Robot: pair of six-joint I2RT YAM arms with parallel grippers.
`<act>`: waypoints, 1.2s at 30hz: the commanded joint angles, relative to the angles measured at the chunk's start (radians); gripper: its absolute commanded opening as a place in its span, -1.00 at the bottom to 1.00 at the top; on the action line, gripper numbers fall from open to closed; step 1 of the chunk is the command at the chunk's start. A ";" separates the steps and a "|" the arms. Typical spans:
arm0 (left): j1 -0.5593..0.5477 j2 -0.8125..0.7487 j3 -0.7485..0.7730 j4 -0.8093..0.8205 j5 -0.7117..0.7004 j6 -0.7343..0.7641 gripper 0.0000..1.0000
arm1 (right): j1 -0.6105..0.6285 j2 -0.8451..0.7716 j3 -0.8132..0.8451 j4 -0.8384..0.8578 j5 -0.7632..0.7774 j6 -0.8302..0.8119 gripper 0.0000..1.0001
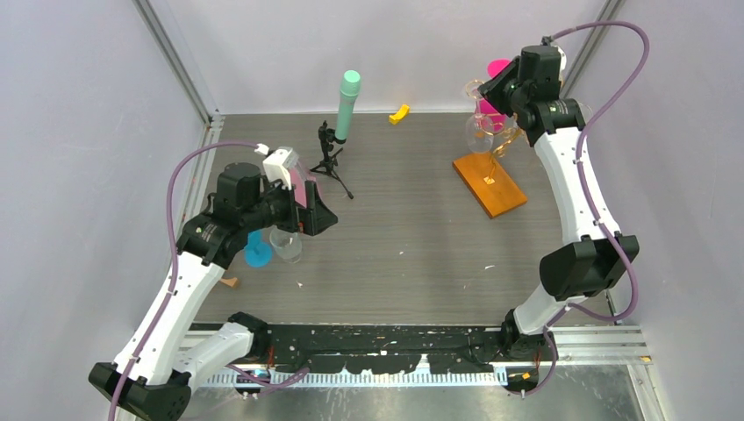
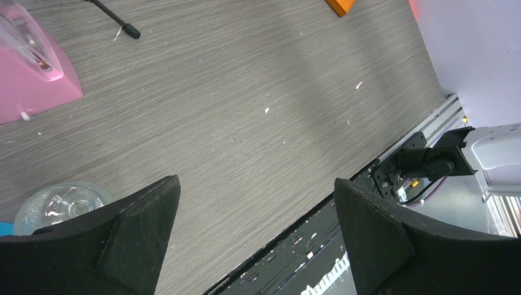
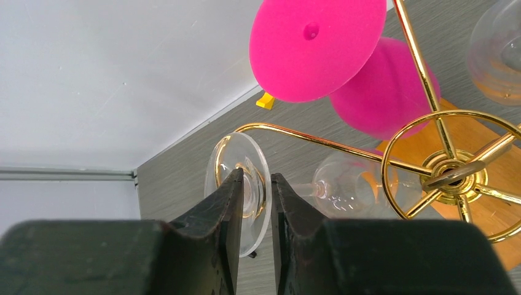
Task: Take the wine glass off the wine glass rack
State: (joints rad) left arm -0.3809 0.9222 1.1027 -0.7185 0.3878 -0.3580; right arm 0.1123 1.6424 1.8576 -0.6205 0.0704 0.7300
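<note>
The wine glass rack is gold wire on a slim stem (image 3: 451,172), standing on an orange-brown wooden base (image 1: 490,184) at the back right. A clear wine glass (image 3: 344,184) hangs from one curled arm, its round foot edge-on between my right fingers. My right gripper (image 3: 253,178) is shut on that foot, and it sits high beside the rack in the top view (image 1: 491,92). My left gripper (image 2: 255,203) is open and empty above the table at the left (image 1: 320,215), far from the rack.
One pink glass (image 3: 319,43) and another clear glass (image 3: 497,49) hang on the rack. A black mini tripod (image 1: 332,162) holds a green cylinder (image 1: 347,105). A clear glass (image 1: 285,246), a blue item (image 1: 257,252) and a pink box (image 2: 31,80) lie near the left gripper. A yellow piece (image 1: 399,114) lies at the back.
</note>
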 commanded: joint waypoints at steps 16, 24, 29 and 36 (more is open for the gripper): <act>0.005 -0.018 0.002 -0.003 -0.029 0.001 0.97 | 0.001 -0.219 -0.205 0.299 -0.041 0.143 -0.99; 0.005 -0.018 0.002 -0.001 -0.034 -0.003 0.97 | -0.008 -0.225 -0.278 0.425 -0.093 0.221 -0.99; 0.005 -0.019 0.001 -0.007 -0.041 -0.002 0.97 | -0.027 -0.201 -0.298 0.485 -0.136 0.276 -0.99; 0.005 -0.017 -0.001 -0.007 -0.046 0.000 0.97 | -0.038 -0.172 -0.324 0.582 -0.184 0.297 -0.99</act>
State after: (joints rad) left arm -0.3809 0.9222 1.1023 -0.7258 0.3508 -0.3592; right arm 0.0837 1.4643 1.5242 -0.2070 -0.0795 1.0073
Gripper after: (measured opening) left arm 0.986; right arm 0.052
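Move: The right fingers, narrowed but not shut, are already around the foot of the clear wine glass on the rack's left arm; the glass hangs below, its middle about 9 cm under the hand and 1 cm back. The pink glass is about 4 cm ahead, 5 cm right and 8 cm lower; the rack's hub is some 4 cm back, 8 cm right and 3 cm lower. From the left hand, the clear glass lies roughly 21 cm ahead and 31 cm right, about level. The right hand raises the clear glass's foot away from its hook by about 3 cm, first easing back some 2.5 cm and about 1.5 cm left, then coming about 1 cm forward again. On the way the fingers shut down to a thin pinch on the foot, while the wrist rolls some 20 degrees, left side rising, and the fingertips tip up a little over 10 degrees. ##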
